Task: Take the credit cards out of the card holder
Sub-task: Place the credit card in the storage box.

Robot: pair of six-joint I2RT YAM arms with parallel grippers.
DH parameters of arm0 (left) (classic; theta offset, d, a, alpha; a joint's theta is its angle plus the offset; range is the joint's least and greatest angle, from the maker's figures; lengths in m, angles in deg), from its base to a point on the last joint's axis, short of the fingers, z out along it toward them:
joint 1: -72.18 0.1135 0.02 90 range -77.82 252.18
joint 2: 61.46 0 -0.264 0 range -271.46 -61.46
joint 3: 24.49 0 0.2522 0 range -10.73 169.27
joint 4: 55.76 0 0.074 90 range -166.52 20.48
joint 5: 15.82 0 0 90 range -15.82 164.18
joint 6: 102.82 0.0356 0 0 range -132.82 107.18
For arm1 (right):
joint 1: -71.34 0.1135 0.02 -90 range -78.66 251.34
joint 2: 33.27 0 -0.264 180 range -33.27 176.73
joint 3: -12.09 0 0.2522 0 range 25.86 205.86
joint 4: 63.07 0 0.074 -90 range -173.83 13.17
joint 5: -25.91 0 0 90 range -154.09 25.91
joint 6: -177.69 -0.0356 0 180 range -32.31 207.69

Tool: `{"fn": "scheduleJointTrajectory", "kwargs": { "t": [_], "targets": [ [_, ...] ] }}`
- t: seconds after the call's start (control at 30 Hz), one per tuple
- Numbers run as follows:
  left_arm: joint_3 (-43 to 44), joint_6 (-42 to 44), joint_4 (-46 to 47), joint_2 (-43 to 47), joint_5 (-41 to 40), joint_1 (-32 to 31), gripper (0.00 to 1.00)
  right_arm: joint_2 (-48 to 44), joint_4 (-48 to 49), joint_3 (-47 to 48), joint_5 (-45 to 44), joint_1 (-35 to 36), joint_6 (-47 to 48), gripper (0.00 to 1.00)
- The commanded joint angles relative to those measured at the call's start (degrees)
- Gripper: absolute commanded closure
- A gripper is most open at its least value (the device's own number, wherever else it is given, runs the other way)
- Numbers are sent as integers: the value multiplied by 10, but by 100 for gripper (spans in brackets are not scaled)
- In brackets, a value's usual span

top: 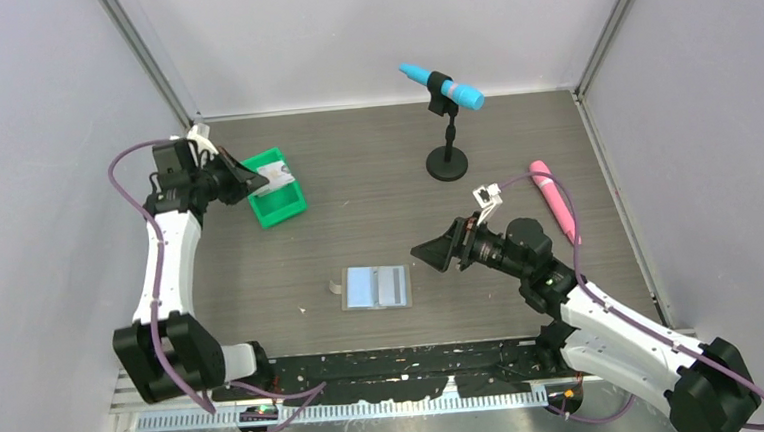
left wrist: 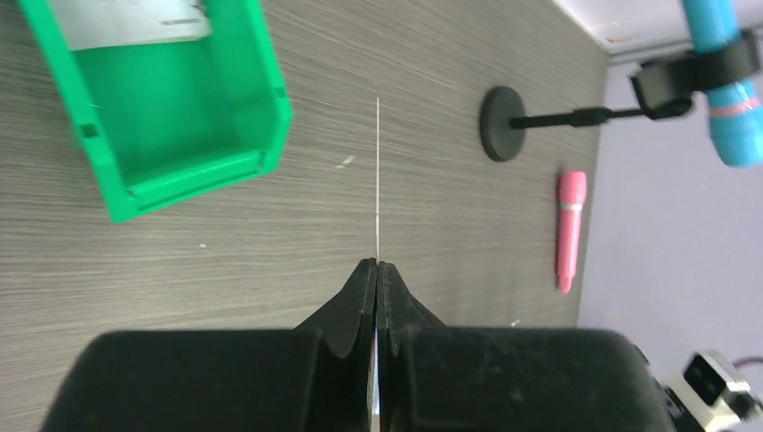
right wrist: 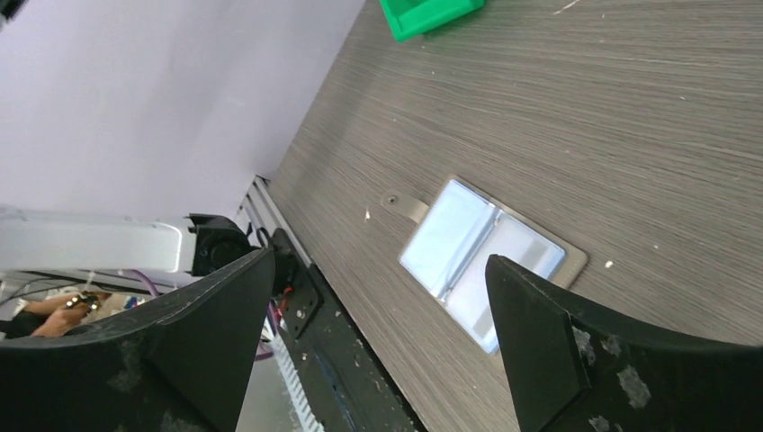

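Observation:
The card holder [top: 377, 287] lies open and flat on the table, pale blue pockets up, with its grey tab [top: 334, 287] on the left. In the right wrist view the card holder [right wrist: 490, 256] shows between my spread fingers. My right gripper [top: 428, 250] hovers open just right of it, holding nothing; the right gripper [right wrist: 380, 261] is above the table. My left gripper [top: 251, 179] is at the green bin, shut on a credit card [left wrist: 378, 180] that I see edge-on as a thin white line. Another card [top: 277, 172] lies in the bin.
The green bin [top: 282, 204] stands at the back left, and it fills the upper left of the left wrist view [left wrist: 180, 117]. A blue microphone on a black stand [top: 447, 162] is at the back centre. A pink pen-like stick [top: 555, 200] lies at the right.

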Motion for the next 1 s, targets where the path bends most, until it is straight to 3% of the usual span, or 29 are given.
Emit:
{"fn": "scheduleJointTrajectory", "kwargs": {
  "t": [0.0, 0.23, 0.6, 0.97],
  "targets": [
    [55, 42, -50, -61, -57, 11, 100, 10, -37, 46, -9, -2, 46, 5],
    [137, 57, -59, -176, -84, 20, 100, 51, -51, 73, 6, -2, 54, 5],
    [277, 60, -85, -326, -87, 28, 100, 63, -48, 74, -42, -2, 54, 4],
    [297, 63, -80, -373, -89, 27, 100, 107, -39, 94, -46, -3, 48, 5]
  ]
}}
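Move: The green storage box that the left hand's card is going to lies about 18 cm ahead of that hand, 5 cm to its left and 20 cm below. The cards already in the box lie about 2 cm beyond the box's middle. The open card holder is behind, some 8 cm back and 21 cm to the right, 23 cm down. From the right hand the box is roughly 33 cm ahead and 33 cm left, 17 cm down. Forward and down, drifting left, the left hand carries the pinched card edge-on towards and over the storage box, about 12 cm out, 9 cm down and 7 cm left; its fingertips tip down some 15–20 degrees and stay shut, and the last stretch is almost straight down. The empty, open right hand creeps about 3 cm forward and as much down. ##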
